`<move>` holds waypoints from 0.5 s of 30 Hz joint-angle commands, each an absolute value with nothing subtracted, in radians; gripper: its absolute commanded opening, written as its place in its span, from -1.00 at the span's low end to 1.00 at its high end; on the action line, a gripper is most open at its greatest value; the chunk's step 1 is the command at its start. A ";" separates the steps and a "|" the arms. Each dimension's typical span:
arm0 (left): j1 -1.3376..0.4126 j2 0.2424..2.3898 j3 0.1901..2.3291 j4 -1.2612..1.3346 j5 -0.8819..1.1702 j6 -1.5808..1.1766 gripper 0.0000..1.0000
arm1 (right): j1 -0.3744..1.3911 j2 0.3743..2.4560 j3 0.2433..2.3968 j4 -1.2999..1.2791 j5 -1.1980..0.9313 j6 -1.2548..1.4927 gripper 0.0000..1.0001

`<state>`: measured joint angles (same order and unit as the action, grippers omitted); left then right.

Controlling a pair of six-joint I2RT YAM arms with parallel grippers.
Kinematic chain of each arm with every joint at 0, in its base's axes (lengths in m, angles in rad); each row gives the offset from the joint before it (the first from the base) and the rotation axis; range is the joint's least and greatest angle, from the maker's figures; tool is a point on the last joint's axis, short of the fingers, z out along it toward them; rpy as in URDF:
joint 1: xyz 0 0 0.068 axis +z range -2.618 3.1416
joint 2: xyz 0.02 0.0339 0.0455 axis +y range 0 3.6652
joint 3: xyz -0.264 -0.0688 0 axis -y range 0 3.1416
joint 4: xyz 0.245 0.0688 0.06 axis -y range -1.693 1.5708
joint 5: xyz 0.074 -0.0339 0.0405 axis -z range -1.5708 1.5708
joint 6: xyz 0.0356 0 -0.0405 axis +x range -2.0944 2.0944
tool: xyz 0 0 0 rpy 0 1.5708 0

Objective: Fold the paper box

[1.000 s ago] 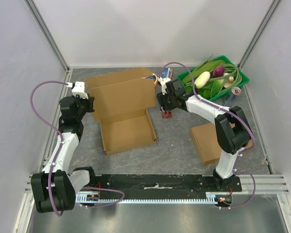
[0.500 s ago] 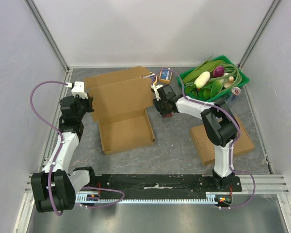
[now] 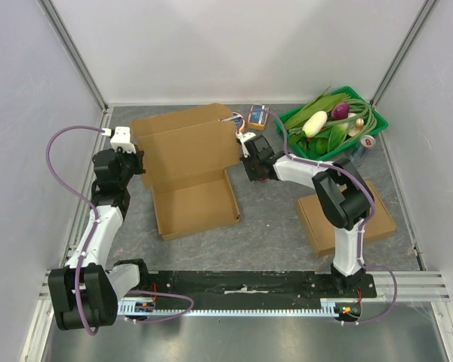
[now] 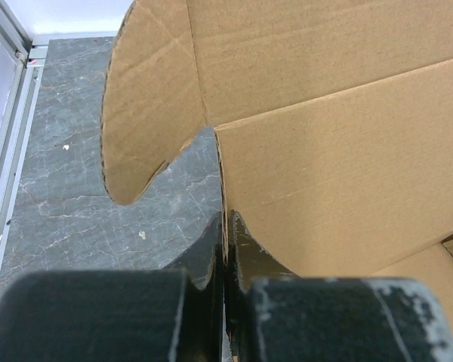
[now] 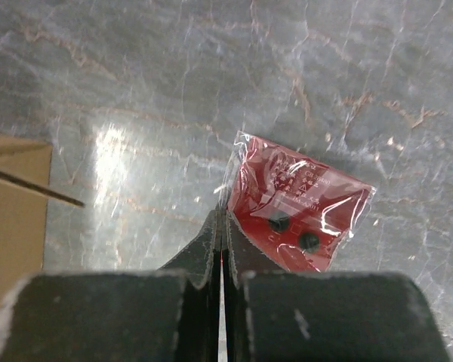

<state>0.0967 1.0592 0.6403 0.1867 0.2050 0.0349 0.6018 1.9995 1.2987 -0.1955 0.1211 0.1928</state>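
Observation:
The paper box is brown cardboard, its tray part flat on the table and a big lid panel raised behind it. My left gripper is at the box's left side, shut on the edge of the upright panel; the left wrist view shows the fingertips pinching the cardboard edge. Just right of the box, my right gripper is low over the table. Its jaws are shut on the clear wrapper edge of a small red packet.
A green basket of vegetables stands at the back right. A small blue-and-orange carton lies behind the box. A flat cardboard piece lies beside the right arm's base. A small round can sits near the basket.
The right gripper has come down toward the table and gone from open to shut at the red packet's edge. The left arm and the box have not moved.

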 commanded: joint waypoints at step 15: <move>0.043 1.104 0.620 0.337 0.305 -0.103 -0.96 | 0.808 1.535 1.204 -0.219 -0.299 0.446 -0.87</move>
<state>0.0628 1.0859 0.6308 0.2466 0.2428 -0.0231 0.6773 1.4967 1.1488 -0.2218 -0.1844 0.3443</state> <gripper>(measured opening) 0.036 0.006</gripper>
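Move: The red packet is already pinched at its edge in my right hand, low over the table. The open tray of the paper box lies about 16 cm to this hand's left and 7 cm back. Its raised lid is roughly 16 cm left, 2 cm ahead and 12 cm higher, and the blue-orange pack is some 17 cm ahead and 1 cm right. From my left hand, holding the lid's left edge, the tray is about 12 cm right, 5 cm back and 17 cm below. I lift the red packet off the table in my shut right hand, about 16 cm up. I draw back some 9 cm, then swing about 5 cm left across the table towards the tray, the hand's left side rolling up some 25 degrees. My left hand keeps its pinch on the lid's edge and carries it about 2 cm to the right. ##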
